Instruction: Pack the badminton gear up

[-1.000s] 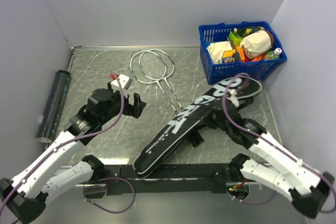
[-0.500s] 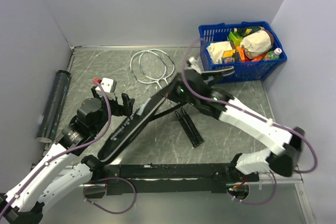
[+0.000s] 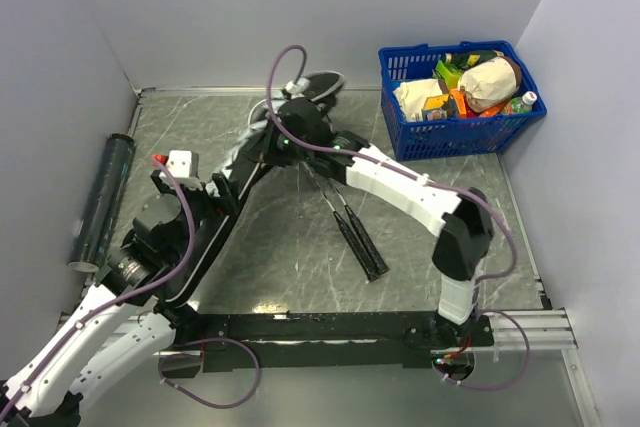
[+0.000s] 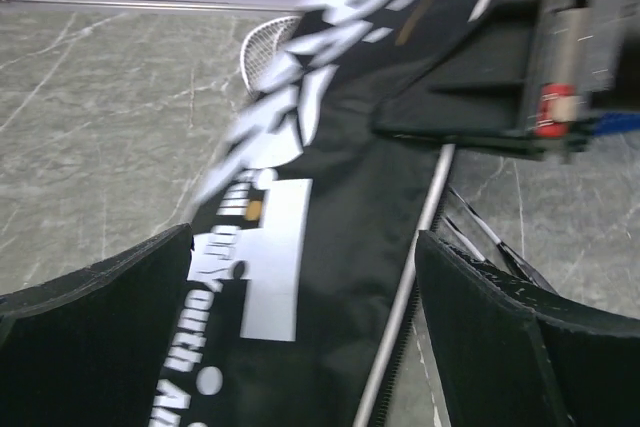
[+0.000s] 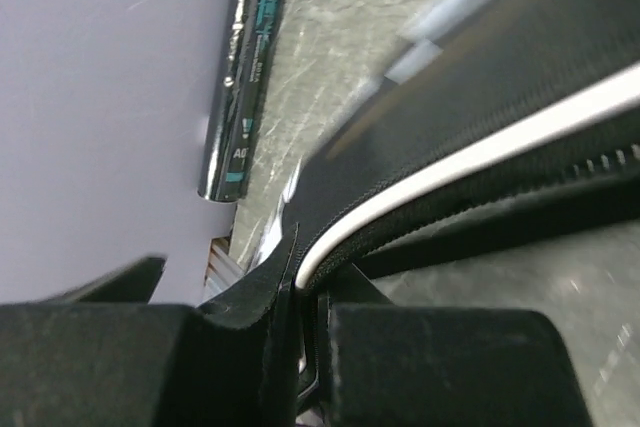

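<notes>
The black racket-shaped bag (image 3: 322, 82) with white lettering hangs tilted across the left half of the table, its narrow end low by my left arm. My right gripper (image 3: 270, 142) is shut on the bag's zipped, white-piped edge (image 5: 480, 147). My left gripper (image 3: 212, 197) stands wide open, its fingers (image 4: 90, 337) on either side of the bag (image 4: 330, 227) without pinching it. The two rackets lie partly under the bag and right arm; a head (image 4: 262, 47) and the dark handles (image 3: 358, 242) show. The long dark tube (image 3: 100, 202) lies along the left wall.
A blue basket (image 3: 455, 135) of groceries stands at the back right corner. Walls close the table on the left, back and right. The right arm stretches across the table's middle toward the back left.
My right arm has swung the bag from the right side up and across to the back left, over the rackets. My left arm has drawn back to the left, gripper still open.
</notes>
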Robot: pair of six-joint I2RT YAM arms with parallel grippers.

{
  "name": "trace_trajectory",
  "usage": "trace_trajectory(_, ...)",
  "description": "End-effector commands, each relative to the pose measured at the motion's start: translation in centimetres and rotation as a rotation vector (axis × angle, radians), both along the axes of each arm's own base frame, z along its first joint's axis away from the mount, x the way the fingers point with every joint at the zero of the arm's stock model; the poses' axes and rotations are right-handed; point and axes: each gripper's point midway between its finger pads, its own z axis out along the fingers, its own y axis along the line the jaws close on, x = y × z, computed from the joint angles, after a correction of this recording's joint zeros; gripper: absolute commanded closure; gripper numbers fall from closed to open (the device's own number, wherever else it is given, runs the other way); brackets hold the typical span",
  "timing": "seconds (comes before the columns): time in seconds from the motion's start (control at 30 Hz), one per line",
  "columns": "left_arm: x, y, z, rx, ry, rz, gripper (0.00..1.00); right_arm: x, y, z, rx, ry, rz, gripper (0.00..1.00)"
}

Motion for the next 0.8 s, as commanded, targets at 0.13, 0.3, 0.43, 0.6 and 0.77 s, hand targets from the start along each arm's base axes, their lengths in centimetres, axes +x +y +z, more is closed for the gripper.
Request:
trace_trajectory(0.13,0.5,0.3,-0.3,0.005,0.009,0.035,0.04,0.0,4.4,-0.2,0.128,-0.052,0.131,1.0)
trace_trajectory(0.3,0.6,-0.9,-0.9,0.028,0.026,-0.027,0.04,0.1,5.1,-5.9,0.085,0.019,0.127,0.65)
trace_trajectory(0.43,0.7,-2.3,-1.7,0.045,0.048,-0.097,0.04,-0.2,4.1,-9.1,0.006,0.046,0.146,0.42)
trace_trajectory(0.6,1.1,-3.9,-3.4,0.084,0.111,-0.166,0.04,-0.1,1.7,-9.9,-0.038,0.062,0.145,0.33)
trace_trajectory(0.77,1.7,-4.9,-5.7,0.134,0.165,-0.201,0.03,0.1,-5.2,-10.5,-0.128,0.083,0.059,0.32)
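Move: My right hand still pinches the racket bag by its right edge. The table spot it is taken to lies about 17 cm below the hand, with the racket heads some 18 cm ahead of that hand and 4 cm to its right, and the racket handles about 20 cm back and 22 cm right, both down on the table. My empty left hand has the bag's middle about 4 cm ahead, 6 cm to its right and 10 cm below. With my right hand I carry the bag's edge a last 4 cm left while starting down, then open my fingers wide and let it go, and keep sinking beside the bag's right edge, some 14 cm in all, easing back right near the end. My open left hand first hovers, then dips about 5 cm and goes 4 cm right towards the bag, tipping down about 10 degrees. ##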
